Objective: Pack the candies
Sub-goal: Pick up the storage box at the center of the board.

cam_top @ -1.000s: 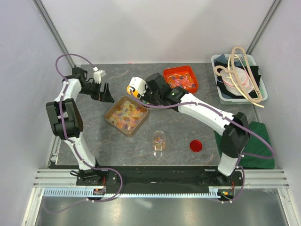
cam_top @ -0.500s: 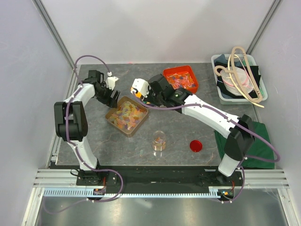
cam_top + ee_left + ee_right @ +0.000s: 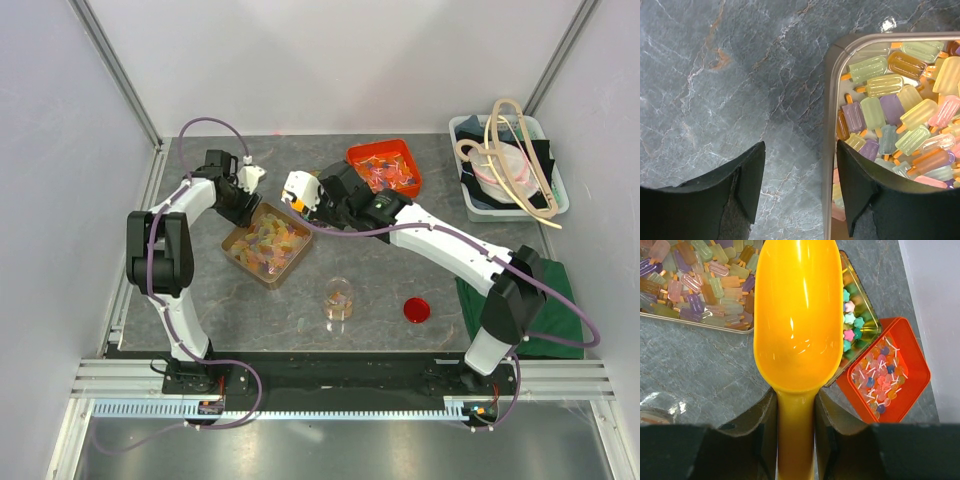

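The candies (image 3: pixel 270 240) are pale popsicle-shaped pieces heaped in a brown metal tray (image 3: pixel 243 266). The left wrist view shows the candies (image 3: pixel 895 115) close up. My left gripper (image 3: pixel 243 203) sits at the tray's far-left corner. Its jaws are open and straddle the tray's rim (image 3: pixel 829 125), one finger over the table and one over the candies, so my left gripper (image 3: pixel 800 185) grips nothing. My right gripper (image 3: pixel 796 425) is shut on the handle of an empty yellow scoop (image 3: pixel 797 315). The scoop (image 3: pixel 293 190) hovers by the tray's far edge.
A clear jar (image 3: pixel 340 298) holding a few candies stands at front centre, with a red lid (image 3: pixel 417 310) to its right. A red tray of lollipops (image 3: pixel 385 167) and a gold tin of star candies (image 3: pixel 857 315) sit behind the scoop. A bin (image 3: pixel 510 165) and a green cloth (image 3: pixel 548 300) are on the right.
My left arm has come down at the tray's far-left corner, and its jaws have narrowed. The right gripper and scoop have shifted slightly right.
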Robot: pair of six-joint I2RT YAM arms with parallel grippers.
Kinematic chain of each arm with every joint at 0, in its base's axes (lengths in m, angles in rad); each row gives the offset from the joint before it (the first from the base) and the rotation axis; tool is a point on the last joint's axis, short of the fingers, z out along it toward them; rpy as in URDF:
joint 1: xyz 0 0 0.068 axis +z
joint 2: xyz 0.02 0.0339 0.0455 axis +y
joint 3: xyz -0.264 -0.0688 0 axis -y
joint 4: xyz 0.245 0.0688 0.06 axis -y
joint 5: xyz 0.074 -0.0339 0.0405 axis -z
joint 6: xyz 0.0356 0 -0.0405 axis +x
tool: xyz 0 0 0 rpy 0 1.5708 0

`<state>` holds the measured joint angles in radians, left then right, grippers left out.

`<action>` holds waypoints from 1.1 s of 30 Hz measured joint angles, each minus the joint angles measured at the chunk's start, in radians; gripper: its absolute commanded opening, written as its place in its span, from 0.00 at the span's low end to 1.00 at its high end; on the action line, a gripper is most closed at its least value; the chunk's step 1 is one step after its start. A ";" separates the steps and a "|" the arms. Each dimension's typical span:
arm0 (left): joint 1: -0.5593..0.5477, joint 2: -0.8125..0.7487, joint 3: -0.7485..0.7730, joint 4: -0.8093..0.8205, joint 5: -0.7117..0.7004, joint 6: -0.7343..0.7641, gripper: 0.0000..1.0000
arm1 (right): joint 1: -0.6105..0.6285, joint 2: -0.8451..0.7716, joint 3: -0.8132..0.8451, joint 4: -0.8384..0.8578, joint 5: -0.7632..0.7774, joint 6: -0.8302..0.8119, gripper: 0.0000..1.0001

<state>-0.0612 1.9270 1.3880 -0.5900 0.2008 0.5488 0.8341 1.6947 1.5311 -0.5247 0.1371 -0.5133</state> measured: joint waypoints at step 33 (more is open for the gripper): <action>-0.035 0.011 -0.068 0.039 -0.050 0.028 0.02 | 0.068 0.038 0.077 -0.175 0.064 -0.168 0.00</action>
<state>-0.0959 1.9381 1.3197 -0.5507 0.1509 0.5766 0.9016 1.7329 1.6077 -0.6998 0.2008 -0.6815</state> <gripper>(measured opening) 0.034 0.356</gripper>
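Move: The storage box's middle is about 7 cm to the right of the left gripper, 6 cm back and 4 cm lower, its far-left rim just beside the open fingers. The box of star candies stands some 21 cm to the left gripper's right and 6 cm farther out; the jar stands 25 cm to its right and 20 cm back. From the right gripper, which holds the scoop, the storage box lies roughly 15 cm left, 8 cm back and 18 cm below. Bring the left gripper down about 2.5 cm and some 1.5 cm back so the fingers straddle the storage box's far-left rim, then shut them fully to pinch that rim. Keep the yellow scoop gripped in the right hand, holding still until near the end, then draw it back about 2 cm with a turn of some 15 degrees, left side dipping. ##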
